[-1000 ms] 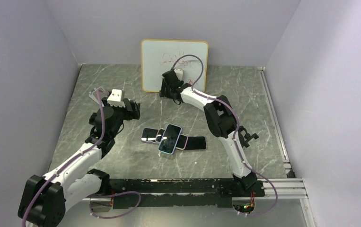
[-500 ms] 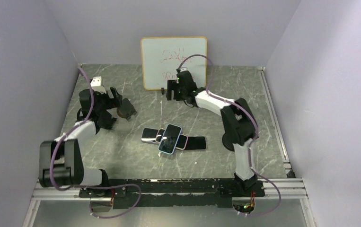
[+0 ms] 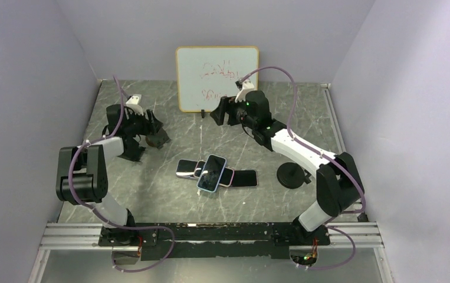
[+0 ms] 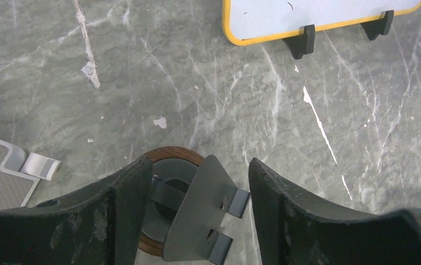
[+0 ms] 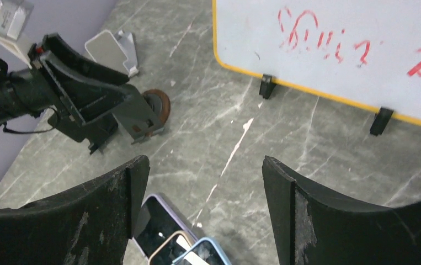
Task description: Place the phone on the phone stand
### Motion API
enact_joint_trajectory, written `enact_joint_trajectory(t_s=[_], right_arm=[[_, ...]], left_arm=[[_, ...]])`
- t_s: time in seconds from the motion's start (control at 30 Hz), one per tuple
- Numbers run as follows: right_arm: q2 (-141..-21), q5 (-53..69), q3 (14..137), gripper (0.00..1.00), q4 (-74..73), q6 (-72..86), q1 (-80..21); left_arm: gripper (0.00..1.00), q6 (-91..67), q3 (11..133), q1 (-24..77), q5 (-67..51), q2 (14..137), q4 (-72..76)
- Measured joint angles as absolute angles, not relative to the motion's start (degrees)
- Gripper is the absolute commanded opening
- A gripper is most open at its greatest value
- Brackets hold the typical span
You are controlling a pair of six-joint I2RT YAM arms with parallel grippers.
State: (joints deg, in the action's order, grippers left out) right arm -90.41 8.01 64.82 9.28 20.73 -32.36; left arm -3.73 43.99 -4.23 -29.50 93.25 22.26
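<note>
Several phones lie overlapped mid-table, a blue-cased phone [image 3: 212,173] on top and a purple-cased phone [image 5: 155,221] at the pile's left end. The phone stand [image 4: 197,215], a grey metal plate on a round wood-rimmed base, stands at the left [image 3: 158,138]. My left gripper [image 4: 197,165] is low over it [image 3: 151,127], open, one finger on each side. The right finger just meets the stand's lip, while the left finger stands apart from the plate. My right gripper [image 5: 205,165] hangs open and empty in front of the whiteboard [image 3: 219,111], above and behind the phones.
A whiteboard [image 3: 216,76] with red scribbles stands on feet at the back. A black round-based stand [image 3: 293,175] sits right of the phones, by the right arm. A silver stand [image 4: 4,171] lies left of the left gripper, also seen from the right wrist [image 5: 111,47].
The left arm swung back and brought its gripper down over the stand, jaws narrowing. The right arm folded out to the right, its gripper rising in front of the whiteboard and opening a little.
</note>
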Motion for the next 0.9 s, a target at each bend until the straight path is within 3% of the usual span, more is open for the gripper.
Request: enact_joint_trajectory(t_s=[0.13,0.2,0.3,0.63,0.9], right_arm=[[-90.1,8.4,63.2,0.79,8.7,20.7,-32.3],[-90.1,8.6,63.1,0.79,8.7,20.7,-32.3],[-90.0,8.9,63.1,0.79,8.7,20.7,-32.3],[-90.0,9.6,63.1,0.8,8.4,20.3,-32.2],[-88.7,9.7,63.1,0.81,8.2,20.0,-32.1]], left_arm=[[0.52,-3.1,45.6,-4.2,-30.9,95.3,21.3],[0.41,-2.7,46.9,-4.2,-32.2,96.7,21.1],[0.06,-1.7,50.0,-4.2,-34.5,100.1,20.1],[0.05,2.5,56.9,-1.5,-43.9,104.9,16.1],[0.05,6.2,70.8,13.4,-45.5,108.7,9.2]])
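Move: The phone stand is just under the open left fingers, its middle about 2 cm ahead, 2 cm right and 4 cm below. Around the left gripper, the grey stand lies roughly 16 cm left and 4 cm ahead, the black stand 11 cm left and 9 cm back, and the blue-cased phone about 22 cm right and 18 cm back. From the right gripper, the phone stand lies some 24 cm left, about level fore-and-aft and 17 cm lower. Close the left gripper on the phone stand's upper part while easing it a little forward, right and down. Once it is pinched, carry the stand about 15 cm to the right, slowly at first and then fast, lifting some 5 cm near the end and turning the wrist roughly 35 degrees clockwise, in front of the whiteboard and towards the waiting right gripper. ##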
